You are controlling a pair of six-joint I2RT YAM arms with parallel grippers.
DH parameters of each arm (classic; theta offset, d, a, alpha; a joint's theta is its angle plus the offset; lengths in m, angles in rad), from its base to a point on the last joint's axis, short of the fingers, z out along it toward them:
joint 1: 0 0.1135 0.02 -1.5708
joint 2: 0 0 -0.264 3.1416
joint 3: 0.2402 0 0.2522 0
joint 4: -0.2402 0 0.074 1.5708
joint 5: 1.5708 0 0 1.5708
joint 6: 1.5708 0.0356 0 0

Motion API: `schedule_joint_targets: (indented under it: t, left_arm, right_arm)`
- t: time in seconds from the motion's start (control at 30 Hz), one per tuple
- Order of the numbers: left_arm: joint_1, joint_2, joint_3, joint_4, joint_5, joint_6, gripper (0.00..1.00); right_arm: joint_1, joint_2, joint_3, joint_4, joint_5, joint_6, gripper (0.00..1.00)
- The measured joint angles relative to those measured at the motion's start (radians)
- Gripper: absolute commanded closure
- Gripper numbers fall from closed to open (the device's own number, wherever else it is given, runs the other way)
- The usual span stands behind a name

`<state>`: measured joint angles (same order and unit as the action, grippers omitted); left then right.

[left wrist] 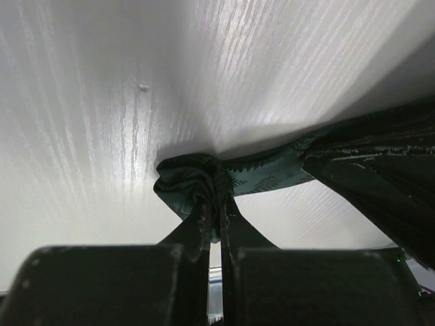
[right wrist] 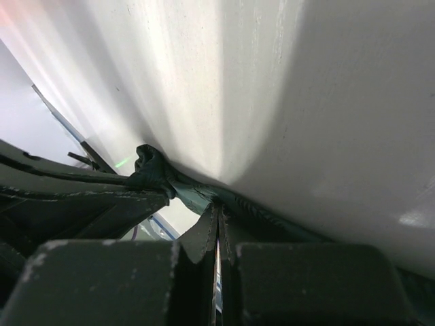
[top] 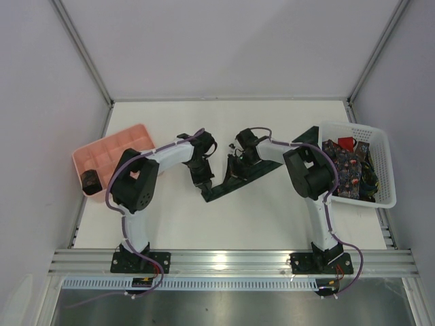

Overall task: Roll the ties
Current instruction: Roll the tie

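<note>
A dark green tie (top: 260,171) lies slanted across the middle of the table. Its near end is bunched into a small wad (left wrist: 187,180), and my left gripper (left wrist: 216,204) (top: 202,183) is shut on that wad. Just to its right, my right gripper (right wrist: 219,209) (top: 236,170) is shut on the tie's edge, a short way along the strip. In the right wrist view the bunched end (right wrist: 151,166) shows to the left, with the tie (right wrist: 197,193) stretched between the two grips. A rolled dark coil (top: 90,180) sits in the pink tray (top: 112,153).
A white lattice basket (top: 355,127) at the right holds more ties, among them a floral one (top: 346,166) and a red one (top: 345,142). The pink tray lies at the left table edge. Grey walls enclose the table on three sides.
</note>
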<state>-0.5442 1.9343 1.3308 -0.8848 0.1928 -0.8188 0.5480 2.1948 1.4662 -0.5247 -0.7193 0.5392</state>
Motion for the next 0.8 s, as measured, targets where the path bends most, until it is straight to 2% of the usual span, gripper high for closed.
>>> schedule_joint_targets:
  t: [0.07,0.17,0.33,0.53,0.57,0.67,0.8]
  left_arm:
    - [-0.002,0.018,0.012,-0.004,0.0,0.001,0.99]
    - [-0.004,0.029,0.02,-0.005,0.0,0.01,0.75]
    - [-0.01,0.021,0.014,0.03,0.005,0.023,0.54]
    - [-0.018,-0.026,-0.026,0.098,0.001,0.042,0.45]
    - [-0.019,-0.035,-0.039,0.115,0.002,0.043,0.39]
    - [-0.021,-0.073,-0.081,0.158,0.004,0.051,0.31]
    - [-0.026,-0.143,-0.137,0.22,0.011,0.067,0.27]
  right_arm:
    - [-0.002,0.002,-0.002,0.005,-0.007,0.002,0.99]
    - [-0.005,0.003,-0.006,0.012,-0.017,0.003,0.99]
    - [-0.007,0.005,-0.007,0.015,-0.026,0.003,0.99]
    - [-0.009,0.005,-0.007,0.015,-0.03,0.002,0.99]
    - [-0.009,0.005,-0.007,0.015,-0.031,0.002,0.99]
    - [-0.01,0.006,-0.005,0.013,-0.032,-0.001,0.99]
    - [-0.012,0.014,0.007,0.0,-0.038,-0.016,0.99]
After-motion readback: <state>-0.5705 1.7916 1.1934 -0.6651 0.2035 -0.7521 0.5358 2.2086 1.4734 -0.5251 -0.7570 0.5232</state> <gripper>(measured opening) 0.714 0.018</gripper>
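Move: The tie's rolled end is already pinched between the left fingers, its middle roughly 1 cm back of the hand point and about 1 cm below. The flat strip where the right fingertips rest lies some 4 cm ahead and 8 cm to the left hand's right, about 2 cm lower. From the right hand, the rolled end is some 5 cm back, 8 cm to the left and at about fingertip height. Left fingers spread and release the rolled end, shifting right and rising about 2 cm; right fingertips stay put. ##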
